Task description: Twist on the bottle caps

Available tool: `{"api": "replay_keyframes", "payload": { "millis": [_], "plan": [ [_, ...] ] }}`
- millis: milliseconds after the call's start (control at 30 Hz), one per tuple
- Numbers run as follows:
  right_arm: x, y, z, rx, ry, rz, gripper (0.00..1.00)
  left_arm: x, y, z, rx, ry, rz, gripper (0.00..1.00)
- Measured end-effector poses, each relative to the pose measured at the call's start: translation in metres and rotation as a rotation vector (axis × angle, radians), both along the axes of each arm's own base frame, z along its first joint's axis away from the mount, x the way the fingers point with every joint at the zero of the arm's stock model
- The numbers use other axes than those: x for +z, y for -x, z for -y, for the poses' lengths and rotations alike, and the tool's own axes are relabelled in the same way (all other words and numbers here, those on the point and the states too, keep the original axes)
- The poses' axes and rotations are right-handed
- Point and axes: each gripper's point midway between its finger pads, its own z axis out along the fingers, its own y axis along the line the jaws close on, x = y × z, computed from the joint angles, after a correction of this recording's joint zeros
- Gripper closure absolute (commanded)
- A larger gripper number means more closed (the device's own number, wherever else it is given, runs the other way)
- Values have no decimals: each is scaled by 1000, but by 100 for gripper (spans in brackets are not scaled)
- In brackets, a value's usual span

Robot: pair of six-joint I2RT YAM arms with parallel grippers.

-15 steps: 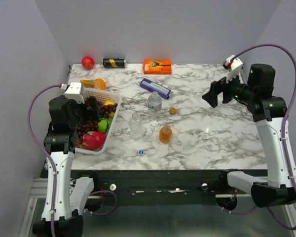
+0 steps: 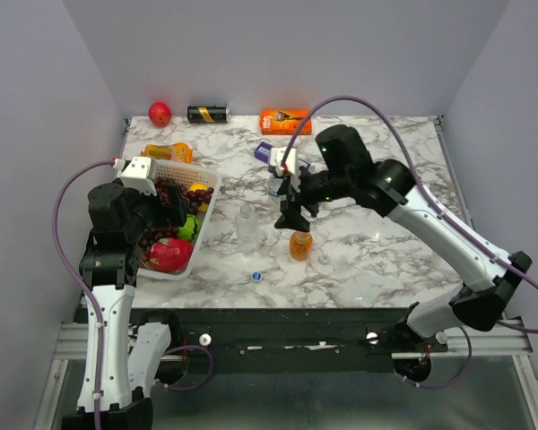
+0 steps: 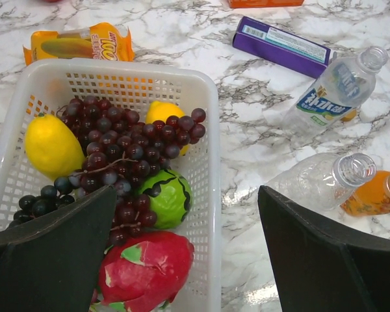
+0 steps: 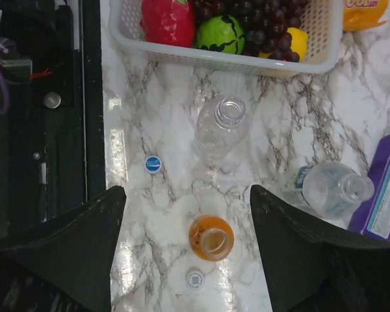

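Three uncapped bottles stand mid-table: a short orange bottle (image 2: 300, 245) (image 4: 211, 238), a plain clear bottle (image 2: 247, 224) (image 4: 222, 127) and a labelled clear bottle (image 4: 331, 188) (image 3: 335, 91). A blue cap (image 2: 256, 277) (image 4: 153, 164) lies near the front edge. Beside the orange bottle lies a whitish cap (image 2: 325, 259) (image 4: 194, 279). The orange cap is hidden under the right arm. My right gripper (image 2: 296, 215) (image 4: 188, 190) hangs open and empty above the orange bottle, pointing slantwise to the left. Over the basket's right side my left gripper (image 2: 170, 204) (image 3: 187, 192) is wide open, holding nothing.
A white basket (image 2: 206, 215) (image 3: 208, 162) of fruit stands at the left. A purple box (image 3: 283, 45) lies behind the bottles. Along the back edge are a red apple (image 2: 160, 113), a black can (image 2: 208, 114) and an orange box (image 2: 285, 119). An orange packet (image 2: 166, 152) lies behind the basket.
My right arm has swung from the far right of the table to the middle and now hangs over the orange bottle. The left arm has hardly moved.
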Motion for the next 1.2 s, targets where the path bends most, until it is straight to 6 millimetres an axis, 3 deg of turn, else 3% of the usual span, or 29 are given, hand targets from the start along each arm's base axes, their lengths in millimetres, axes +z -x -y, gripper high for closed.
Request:
{"api": "replay_keyframes", "payload": {
  "millis": [100,267,467,800,1200],
  "plan": [
    [-17,-6,-23,8,37,-13,15,1,4,-1,7,8,7,2],
    [-23,-35,-54,-39,37,-9,16,-1,9,-7,36,22,13,2],
    [-31,-50,-75,-54,36,-23,23,-11,11,-9,53,46,-8,2],
    [-56,-43,-90,-30,80,-61,24,-13,10,-8,49,60,-15,2],
    [-92,-53,-91,-86,153,-95,41,-17,10,-7,50,63,-27,2]
  ]
}}
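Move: Some 12 cm to the right hand's left and 5 cm ahead stands the open clear bottle, its middle about 20 cm below. The orange bottle is roughly 13 cm to the right of the clear one and about as far out, the blue cap lies about 8 cm nearer the robot than it, and the blue-label bottle stands some 12 cm beyond and 7 cm to the right of it. From the left hand the clear bottle is about 19 cm right and 2 cm ahead, 17 cm lower. Swinging left with some forward reach, the right hand travels about 9 cm across towards the clear bottle, then mostly sinks, some 9 cm in all, until its fingertips are close to the bottle's mouth. The wrist tips the fingers about 10 degrees steeper downward while they partly close, still with a gap wider than the mouth; no contact can be seen. ##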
